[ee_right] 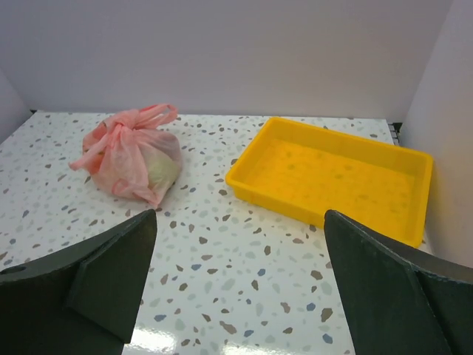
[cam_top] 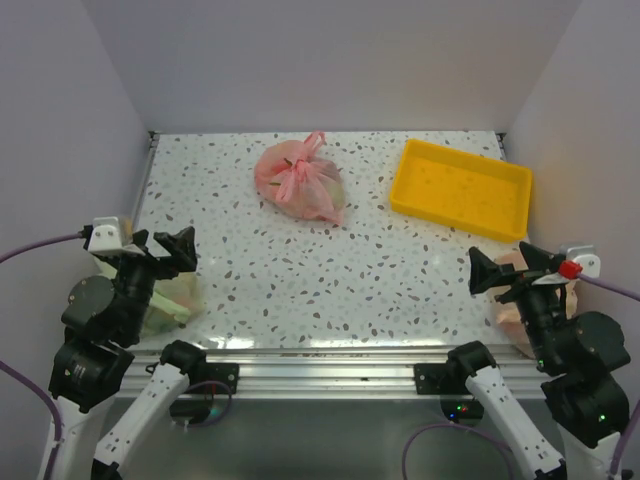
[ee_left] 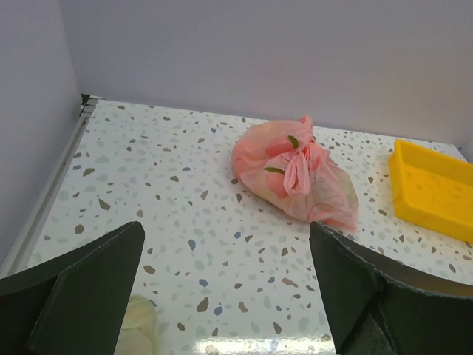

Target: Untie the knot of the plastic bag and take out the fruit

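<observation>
The pale peach-orange plastic bag (cam_top: pixel 508 312) lies at the table's near right edge, mostly hidden beneath my right arm. Its knot and the fruit do not show. My right gripper (cam_top: pixel 510 265) is open high above it, pointing out across the table, empty, with only speckled tabletop between its fingers in the right wrist view (ee_right: pixel 240 281). At the near left my left gripper (cam_top: pixel 160 248) is open too and holds nothing; its wrist view (ee_left: pixel 225 288) looks out over the table to the knotted pink bag and the yellow tray toward the back.
A knotted pink bag (cam_top: pixel 300 182) (ee_left: pixel 292 174) (ee_right: pixel 129 155) sits at the back centre. To its right stands a yellow tray (cam_top: pixel 462 185) (ee_left: pixel 436 188) (ee_right: pixel 340 177). A pale green bag (cam_top: pixel 170 295) (ee_left: pixel 137 322) lies under the left gripper. Walls enclose three sides.
</observation>
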You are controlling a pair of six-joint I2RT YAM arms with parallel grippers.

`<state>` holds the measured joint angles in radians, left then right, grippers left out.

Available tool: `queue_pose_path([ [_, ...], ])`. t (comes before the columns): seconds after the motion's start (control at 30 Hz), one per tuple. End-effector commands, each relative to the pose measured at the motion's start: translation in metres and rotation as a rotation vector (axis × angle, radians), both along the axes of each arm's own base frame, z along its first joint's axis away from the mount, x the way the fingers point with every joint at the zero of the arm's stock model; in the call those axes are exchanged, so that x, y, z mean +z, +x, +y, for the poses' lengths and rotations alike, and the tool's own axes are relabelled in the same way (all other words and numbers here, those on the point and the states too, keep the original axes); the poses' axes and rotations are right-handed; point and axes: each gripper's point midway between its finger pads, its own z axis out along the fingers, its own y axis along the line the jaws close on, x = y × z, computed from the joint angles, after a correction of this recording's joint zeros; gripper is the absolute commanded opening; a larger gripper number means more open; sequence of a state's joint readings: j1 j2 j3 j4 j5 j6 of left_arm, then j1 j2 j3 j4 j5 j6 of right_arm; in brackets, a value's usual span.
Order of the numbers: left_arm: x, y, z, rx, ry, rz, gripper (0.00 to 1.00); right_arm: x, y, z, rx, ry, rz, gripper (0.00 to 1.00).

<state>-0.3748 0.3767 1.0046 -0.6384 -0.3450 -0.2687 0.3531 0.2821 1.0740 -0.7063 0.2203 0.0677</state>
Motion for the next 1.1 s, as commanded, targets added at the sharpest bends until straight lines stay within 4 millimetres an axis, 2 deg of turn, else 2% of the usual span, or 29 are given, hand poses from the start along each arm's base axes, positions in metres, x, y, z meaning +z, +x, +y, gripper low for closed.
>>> queue_pose_path([
  [0.0,0.013,-0.003,0.003,0.007,-0.009,-0.040,1.00,-0.004,0.004,-0.003,-0.025,-0.002,0.014,0.99],
  [0.2,0.001,0.000,-0.005,-0.019,-0.041,-0.017,1.00,-0.016,0.018,0.002,-0.031,-0.002,0.060,0.99],
  [0.4,-0.001,0.001,-0.008,-0.033,-0.040,-0.011,1.00,-0.048,0.054,0.015,-0.056,0.008,0.255,0.99],
  [0.43,-0.002,0.001,-0.008,-0.031,-0.042,-0.005,1.00,-0.062,0.065,0.012,-0.108,-0.005,0.328,0.99],
  [0.47,-0.003,0.002,-0.009,-0.036,-0.046,-0.002,1.00,-0.066,0.070,0.007,-0.158,-0.003,0.358,0.99],
  [0.5,-0.003,0.002,-0.010,-0.040,-0.046,0.003,1.00,-0.071,0.074,-0.014,-0.311,0.040,0.378,0.99],
  [0.57,-0.003,0.002,-0.012,-0.049,-0.056,0.001,1.00,-0.094,0.085,-0.025,-0.437,0.005,0.485,0.99],
  [0.63,-0.005,0.003,-0.014,-0.052,-0.061,0.014,1.00,-0.102,0.089,-0.042,-0.586,-0.023,0.520,0.99],
  [0.67,-0.005,0.003,-0.015,-0.056,-0.070,0.018,1.00,-0.113,0.093,-0.047,-0.642,-0.073,0.570,0.99],
  [0.77,-0.009,0.004,-0.022,-0.090,-0.064,0.047,1.00,-0.126,0.095,-0.065,-0.795,-0.093,0.600,0.99],
  [0.87,-0.014,0.004,-0.028,-0.121,-0.061,0.075,1.00,-0.149,0.093,-0.089,-0.935,-0.081,0.680,0.99],
  [0.9,-0.015,0.004,-0.030,-0.132,-0.059,0.079,1.00,-0.159,0.091,-0.106,-1.023,-0.046,0.711,0.99],
  [1.0,-0.021,0.001,-0.035,-0.167,-0.050,0.096,1.00,-0.171,0.086,-0.128,-1.158,0.003,0.726,0.99],
  [1.07,-0.026,0.000,-0.038,-0.186,-0.039,0.111,1.00,-0.180,0.087,-0.135,-1.210,0.043,0.745,0.99],
])
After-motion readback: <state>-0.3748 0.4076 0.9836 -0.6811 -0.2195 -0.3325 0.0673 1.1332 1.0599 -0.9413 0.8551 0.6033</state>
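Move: The peach bag is about 4 cm ahead of the right gripper, some 17 cm to its right and roughly 32 cm below. From that gripper the yellow box lies about 26 cm ahead, 3 cm to the right and 36 cm down; the pink bag is some 26 cm ahead, 34 cm to the left and 32 cm down. From the left gripper the peach bag is roughly level fore and aft, about 72 cm to the right and 30 cm below. Drop the right gripper about 18 cm towards the peach bag, first reaching some 11 cm forward, then sweeping about 12 cm right; meanwhile tip its fingers steeply down and swing them clockwise, keeping them wide open. Late on, ease the open left gripper a few centimetres right and down with a slight clockwise turn. Touch nothing. ##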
